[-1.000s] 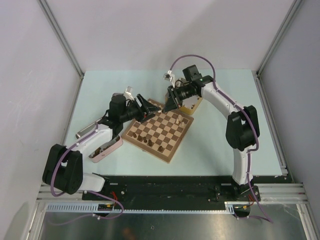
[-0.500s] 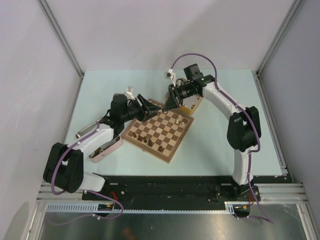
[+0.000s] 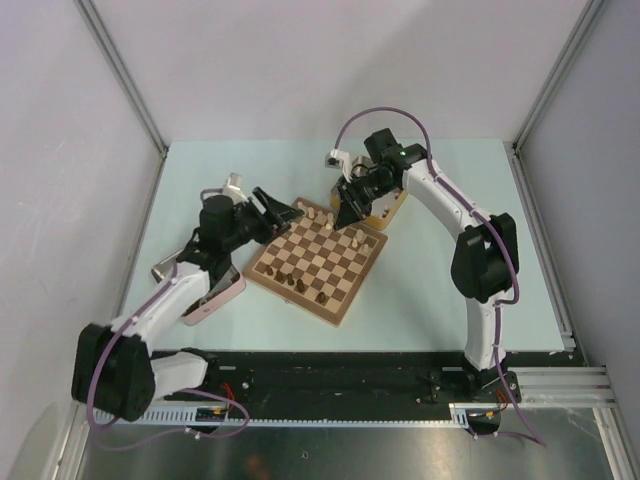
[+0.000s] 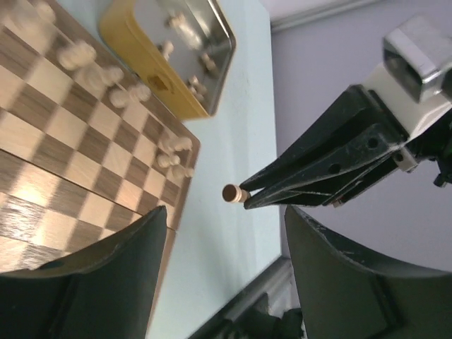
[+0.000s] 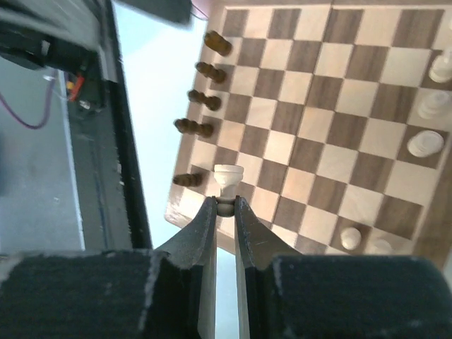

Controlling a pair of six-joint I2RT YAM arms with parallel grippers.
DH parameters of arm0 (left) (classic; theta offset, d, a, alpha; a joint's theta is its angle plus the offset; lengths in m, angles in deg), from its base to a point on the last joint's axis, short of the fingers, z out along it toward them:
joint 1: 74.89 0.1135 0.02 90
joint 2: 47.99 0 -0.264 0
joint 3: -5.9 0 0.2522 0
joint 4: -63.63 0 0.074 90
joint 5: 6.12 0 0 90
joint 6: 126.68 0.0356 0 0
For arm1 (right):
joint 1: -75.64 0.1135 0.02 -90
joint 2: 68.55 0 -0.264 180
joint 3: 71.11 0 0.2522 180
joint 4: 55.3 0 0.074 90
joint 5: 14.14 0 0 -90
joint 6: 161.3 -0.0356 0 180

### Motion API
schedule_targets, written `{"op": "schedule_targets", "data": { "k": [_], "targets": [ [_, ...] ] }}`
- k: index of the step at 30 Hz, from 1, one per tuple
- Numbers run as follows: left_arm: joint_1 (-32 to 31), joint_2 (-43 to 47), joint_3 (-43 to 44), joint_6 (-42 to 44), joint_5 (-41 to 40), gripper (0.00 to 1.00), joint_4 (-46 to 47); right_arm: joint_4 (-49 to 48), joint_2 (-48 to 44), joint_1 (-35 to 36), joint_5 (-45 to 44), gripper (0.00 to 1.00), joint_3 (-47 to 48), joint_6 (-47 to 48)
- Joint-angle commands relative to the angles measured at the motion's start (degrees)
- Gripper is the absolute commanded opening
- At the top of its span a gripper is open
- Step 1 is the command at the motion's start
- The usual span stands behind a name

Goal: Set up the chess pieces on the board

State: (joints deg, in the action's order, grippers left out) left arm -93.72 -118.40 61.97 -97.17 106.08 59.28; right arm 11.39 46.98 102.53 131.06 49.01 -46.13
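The board lies slanted in the middle of the table. Dark chess pieces stand along its near-left edge, and pale chess pieces stand near its far corner. Over that far corner hangs my right gripper, shut on a pale piece. In the right wrist view that pale piece sticks out past the gripper, above the board and near the dark row. Over the board's far-left edge my left gripper is open, with nothing between its fingers. The left wrist view shows the held piece.
A yellow tin with several pale pieces stands behind the board's far corner, also visible in the left wrist view. A pink tin lies under the left arm at the board's left. Walls and metal rails enclose the table.
My left arm has drawn back a little to the left, taking its open gripper away from the right one. The right gripper has stayed shut on the pale piece, shifting only slightly over the far corner.
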Motion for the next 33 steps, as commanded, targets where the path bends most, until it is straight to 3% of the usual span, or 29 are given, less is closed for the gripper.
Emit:
{"op": "schedule_targets", "data": {
  "k": [1,6,9,20,33],
  "targets": [
    [3.79,9.22,1.55,11.08,-6.54,0.74,-10.69,15.42,3.46,2.54,-12.99,0.04,8.83,10.95],
    [7.57,20.20,1.20,19.34,-12.34,0.91,-18.27,21.77,7.60,6.14,-26.09,0.04,13.33,14.55],
    [9.07,24.08,1.99,23.03,-15.07,0.97,-22.23,23.71,9.89,9.05,-31.81,0.04,14.92,15.87],
    [9.87,29.01,2.08,28.06,-17.71,0.98,-28.74,28.46,15.52,15.46,-46.04,0.06,18.17,17.63],
    [9.95,30.24,1.64,29.02,-17.98,0.98,-29.36,31.98,20.09,17.58,-49.84,0.11,21.60,18.60]
  ]
}}
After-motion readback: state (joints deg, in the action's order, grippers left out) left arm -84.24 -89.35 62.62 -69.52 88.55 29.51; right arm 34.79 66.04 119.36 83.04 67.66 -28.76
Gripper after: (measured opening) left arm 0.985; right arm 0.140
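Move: The right hand holds a white chess piece about 16 cm above the board. The three white pieces near the board's right corner stand some 6 cm ahead of it and 5 cm to its right; the nearest of the other four is roughly 13 cm ahead and 2 cm to its left. From the left hand, empty, the pink box lies about 24 cm left, 7 cm back and 18 cm below, with four dark pieces 5 cm left and 3 cm back of the hand. Keeping its pinch on the white piece, the right hand sinks about 12 cm towards the board beside its centre crease, swinging its fingers some 50 degrees from pointing left to almost straight down. The left hand draws away from it, some 13 cm left towards the pink box, also back and at first up, opening its fingers wide and turning them to point more forward. ##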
